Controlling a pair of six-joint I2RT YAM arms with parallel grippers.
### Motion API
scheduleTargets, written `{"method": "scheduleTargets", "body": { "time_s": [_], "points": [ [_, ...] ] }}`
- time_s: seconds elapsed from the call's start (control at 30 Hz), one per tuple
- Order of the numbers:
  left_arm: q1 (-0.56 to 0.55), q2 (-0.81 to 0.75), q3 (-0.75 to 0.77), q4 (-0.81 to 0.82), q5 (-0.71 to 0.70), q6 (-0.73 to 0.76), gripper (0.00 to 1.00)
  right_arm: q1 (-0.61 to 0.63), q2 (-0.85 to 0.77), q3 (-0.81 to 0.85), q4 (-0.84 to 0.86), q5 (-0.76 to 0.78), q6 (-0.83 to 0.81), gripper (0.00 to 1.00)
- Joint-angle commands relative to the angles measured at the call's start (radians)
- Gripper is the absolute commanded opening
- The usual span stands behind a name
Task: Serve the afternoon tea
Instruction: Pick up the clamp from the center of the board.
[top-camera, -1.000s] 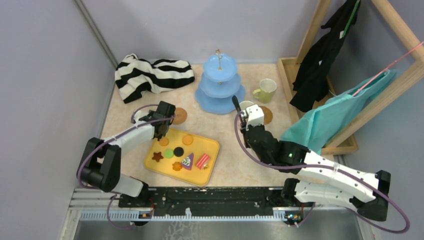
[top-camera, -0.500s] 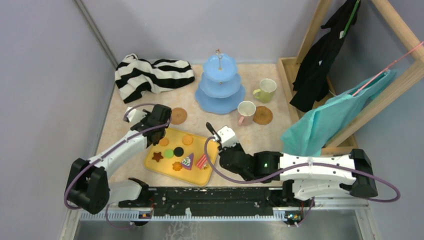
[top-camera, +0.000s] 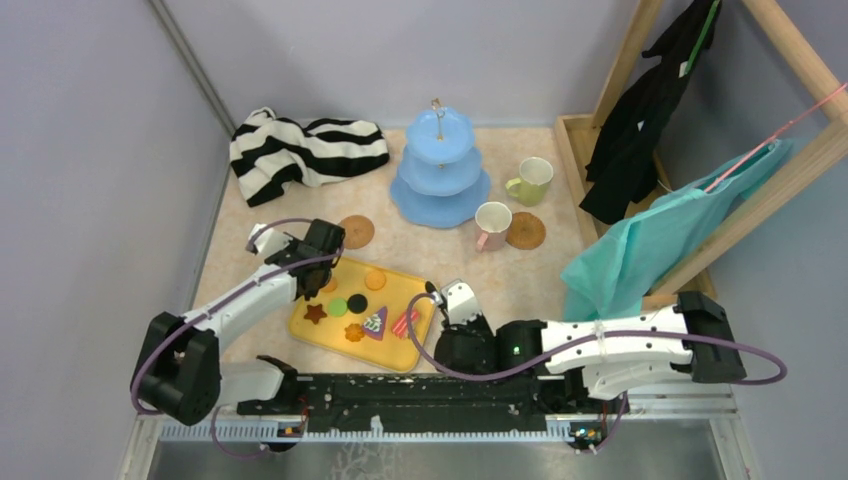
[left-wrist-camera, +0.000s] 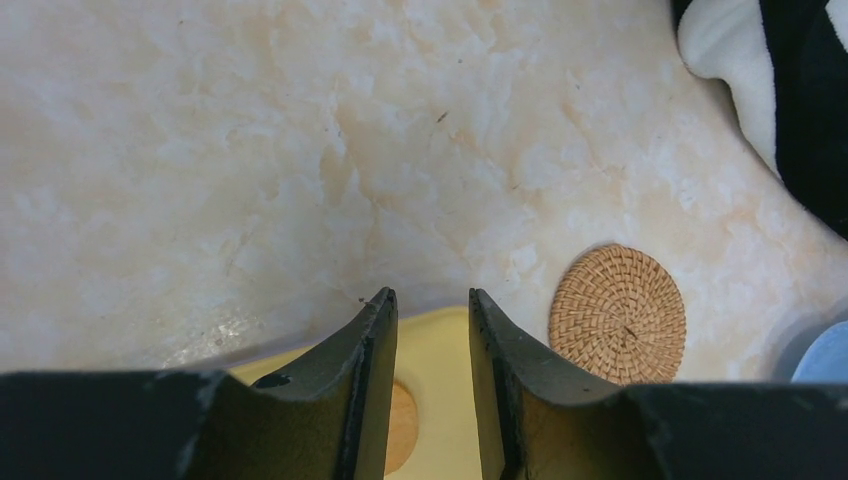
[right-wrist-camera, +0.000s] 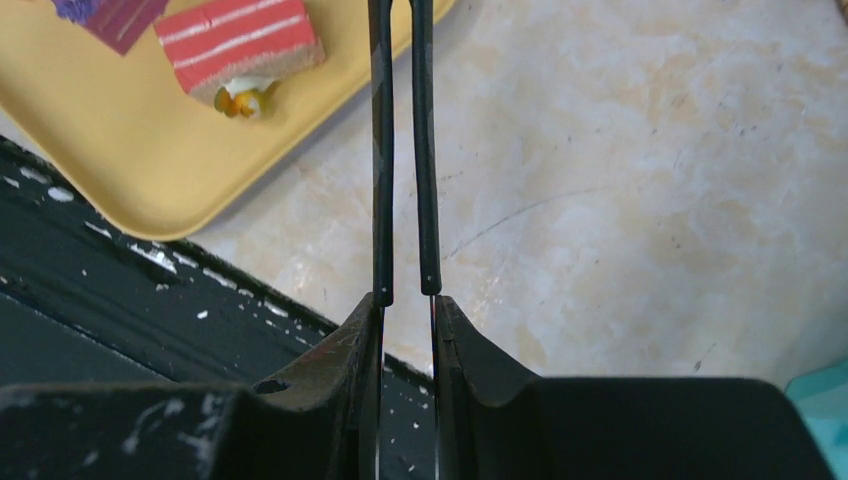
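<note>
Toy cookies and cake slices lie on a yellow tray (top-camera: 400, 285), among them a red cake slice (top-camera: 405, 322) (right-wrist-camera: 240, 40). My left gripper (top-camera: 318, 270) (left-wrist-camera: 430, 295) hovers over the tray's far left corner, jaws narrowly open and empty, beside an orange cookie (left-wrist-camera: 402, 428). My right gripper (top-camera: 445, 308) (right-wrist-camera: 408, 300) is shut on thin black tongs (right-wrist-camera: 382, 150), whose tips reach the tray's right edge. Behind stand the light-blue stand (top-camera: 438, 165), a pink-handled cup (top-camera: 492, 222), a yellow-green cup (top-camera: 531, 180) and two coasters (top-camera: 356, 231) (top-camera: 525, 230).
A striped cloth (top-camera: 300, 150) lies at the back left. On the right, a wooden rack (top-camera: 590, 160) carries a black garment (top-camera: 640, 110) and a teal cloth (top-camera: 660, 240). The black base rail (top-camera: 420, 390) runs along the near edge.
The right arm swung with the tongs from beside the pink-handled cup down to the tray's right corner. The left gripper shifted slightly left and its jaws narrowed.
</note>
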Motion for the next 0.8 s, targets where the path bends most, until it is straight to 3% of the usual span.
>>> {"method": "scheduleTargets", "body": {
  "time_s": [0.0,0.3,0.77],
  "points": [
    [0.004,0.019,-0.024,-0.038,-0.026,-0.052,0.38,0.05,0.007,-0.009,-0.073,-0.037,0.154,0.0],
    [0.026,0.099,-0.033,-0.084,-0.013,-0.158,0.39,0.089,0.032,-0.075,-0.073,-0.116,0.257,0.0],
    [0.054,0.146,-0.07,-0.026,0.041,-0.163,0.39,0.076,0.104,-0.124,0.048,-0.176,0.226,0.0]
  ]
}}
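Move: The right hand already holds the clamp; the board's front edge lies about 8 cm back, straight behind it, and 10 cm below. The red-striped cake slice is about 14 cm to its left, 4 ahead, 8 below. For the empty left hand, the tray's middle lies about 13 cm back, 14 right, 8 below; from that hand, the orange biscuit is 7 back, 6 right, 7 below, and the coaster 6 ahead, 13 right, 9 below. Keeping its grip on the clamp, the right hand sinks about 7 cm and draws back some 5 cm, drifting a little to its right away from the tray towards the board's front edge, while its fingers tip about 15 degrees steeper. Meanwhile the empty left hand, its part-open gap unchanged, drops about 5 cm beside the tray's left rim near the far corner, easing slightly back and left as its fingers tip a little further down; no contact with the tray can be made out. ##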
